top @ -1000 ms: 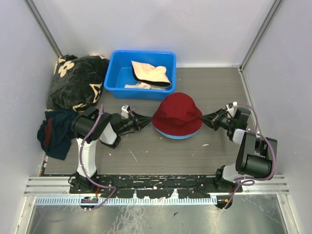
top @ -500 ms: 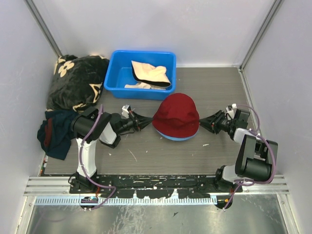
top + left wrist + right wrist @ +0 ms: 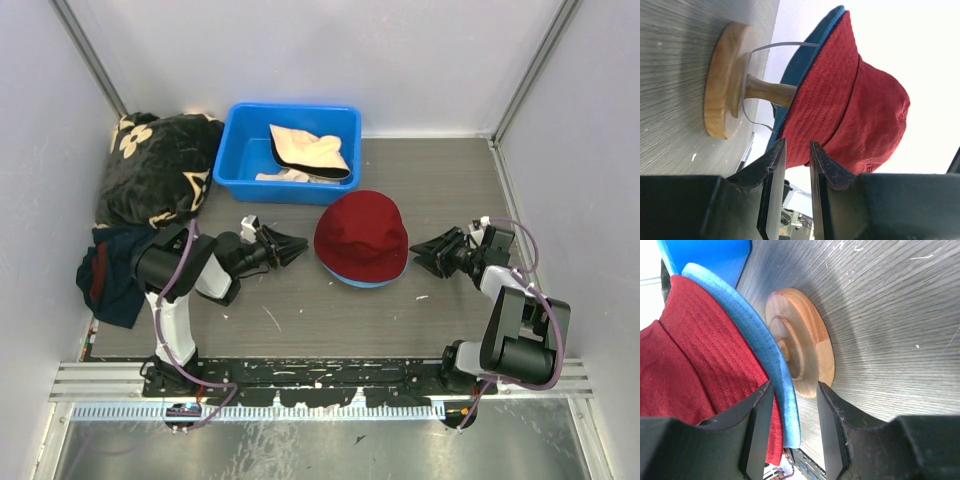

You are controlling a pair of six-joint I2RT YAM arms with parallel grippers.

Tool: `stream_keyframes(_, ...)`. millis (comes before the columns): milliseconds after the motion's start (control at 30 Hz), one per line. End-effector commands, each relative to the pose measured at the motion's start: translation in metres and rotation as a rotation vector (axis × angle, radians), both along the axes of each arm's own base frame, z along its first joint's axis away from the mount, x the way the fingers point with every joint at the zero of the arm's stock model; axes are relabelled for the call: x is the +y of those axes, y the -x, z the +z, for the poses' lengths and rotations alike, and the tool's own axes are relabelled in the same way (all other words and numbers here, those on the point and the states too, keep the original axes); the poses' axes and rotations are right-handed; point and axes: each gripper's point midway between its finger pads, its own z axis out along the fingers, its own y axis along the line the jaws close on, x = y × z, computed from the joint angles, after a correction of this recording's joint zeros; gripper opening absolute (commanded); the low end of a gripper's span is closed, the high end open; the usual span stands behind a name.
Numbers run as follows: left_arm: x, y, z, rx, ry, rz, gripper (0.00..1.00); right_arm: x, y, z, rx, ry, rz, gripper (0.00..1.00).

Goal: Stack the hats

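Note:
A dark red hat (image 3: pixel 362 232) sits over a light blue hat (image 3: pixel 366 282), whose brim shows below it. In the left wrist view the red hat (image 3: pixel 850 100) and blue hat (image 3: pixel 802 60) rest on a wooden stand (image 3: pixel 725 107). My left gripper (image 3: pixel 303 242) is open just left of the stack, with nothing between its fingers (image 3: pixel 797 145). My right gripper (image 3: pixel 415 250) is open at the stack's right edge. In its wrist view the blue brim (image 3: pixel 767 355) runs between the open fingers (image 3: pixel 794 385), above the stand's base (image 3: pixel 807 350). A cream hat (image 3: pixel 310 150) lies in the blue bin (image 3: pixel 240 160).
A black blanket with cream flowers (image 3: pixel 155 165) fills the back left corner. A navy cloth with red trim (image 3: pixel 112 272) lies in front of it, beside the left arm. Grey walls close in both sides and the back.
Both grippers opened and let go of the red hat's brim. The left one drew back to the left. The red hat settled lower over the blue one.

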Motion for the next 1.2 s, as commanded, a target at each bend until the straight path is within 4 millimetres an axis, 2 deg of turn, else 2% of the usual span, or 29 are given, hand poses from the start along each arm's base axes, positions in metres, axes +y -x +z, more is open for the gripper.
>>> stream_keyframes(0,0.021,-0.004,-0.002,-0.005,-0.024,0.070,0.31,-0.011,-0.014,0.013,-0.050,0.067,-0.019,0.46)
stream_keyframes(67,0.036,-0.011,0.004,-0.028,-0.026,0.116,0.31,-0.016,-0.017,0.015,-0.049,0.099,-0.031,0.48)
stream_keyframes(167,0.057,-0.030,0.025,-0.084,-0.047,0.164,0.30,-0.021,-0.019,0.018,-0.045,0.139,-0.036,0.52)
stream_keyframes(200,0.063,-0.038,0.033,-0.105,-0.077,0.170,0.30,-0.023,-0.020,0.019,-0.043,0.149,-0.036,0.53)
stream_keyframes(233,0.065,-0.044,0.050,-0.151,-0.109,0.170,0.30,-0.024,-0.021,0.018,-0.037,0.160,-0.038,0.54)
stream_keyframes(267,0.067,-0.050,0.048,-0.123,-0.187,0.161,0.29,-0.025,-0.022,0.018,-0.036,0.163,-0.040,0.55)
stream_keyframes(300,0.068,-0.057,0.055,-0.124,-0.263,0.147,0.30,-0.026,-0.022,0.018,-0.032,0.164,-0.040,0.56)
stream_keyframes(433,0.077,-0.087,0.092,-0.222,-0.574,0.103,0.49,-0.026,-0.025,0.020,-0.032,0.161,-0.039,0.64)
stream_keyframes(533,0.083,-0.112,0.102,-0.229,-0.712,0.048,0.56,-0.026,-0.028,0.020,-0.031,0.146,-0.039,0.72)
stream_keyframes(633,0.081,-0.135,0.099,-0.221,-0.804,-0.036,0.62,-0.026,-0.031,0.020,-0.036,0.135,-0.040,0.79)
stream_keyframes(700,0.078,-0.144,0.086,-0.209,-0.860,-0.100,0.63,-0.025,-0.033,0.020,-0.039,0.132,-0.036,0.82)
stream_keyframes(833,0.074,-0.152,0.060,-0.225,-1.072,-0.218,0.68,-0.026,-0.033,0.021,-0.044,0.135,-0.036,0.85)
stream_keyframes(867,0.075,-0.153,0.047,-0.200,-1.118,-0.250,0.69,-0.026,-0.033,0.021,-0.044,0.135,-0.035,0.85)
stream_keyframes(900,0.074,-0.154,0.041,-0.188,-1.144,-0.269,0.69,-0.025,-0.032,0.021,-0.045,0.136,-0.034,0.85)
stream_keyframes(1033,0.069,-0.156,0.024,-0.172,-1.193,-0.339,0.72,-0.026,-0.031,0.021,-0.049,0.142,-0.033,0.87)
stream_keyframes(1167,0.066,-0.158,0.014,-0.176,-1.211,-0.359,0.78,-0.027,-0.030,0.020,-0.046,0.150,-0.035,0.89)
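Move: The pale hat, half hidden in the blue box, lies some 19 cm ahead of the left hand, about 1 cm to its left and 9 cm below. The peach hat over it is roughly 24 cm ahead, 2 cm right and 7 cm below the left hand, while the red hat on the stand is about 13 cm right, level ahead-wise and some 6 cm above. For the right hand the pale hat is about 20 cm ahead, 28 cm left, 7 cm down. The left hand backs out leftward from beside the red hat, swings up about 19 cm and forward over the box's near rim, then sinks into the box towards the pale hat, ending some 17 cm farther out while the fingers tip some 65 degrees from level to steeply down and open to three quarters. The right hand draws 2 to 3 cm off to the right and slightly forward of the stacked hats and opens from half to nearly full. ##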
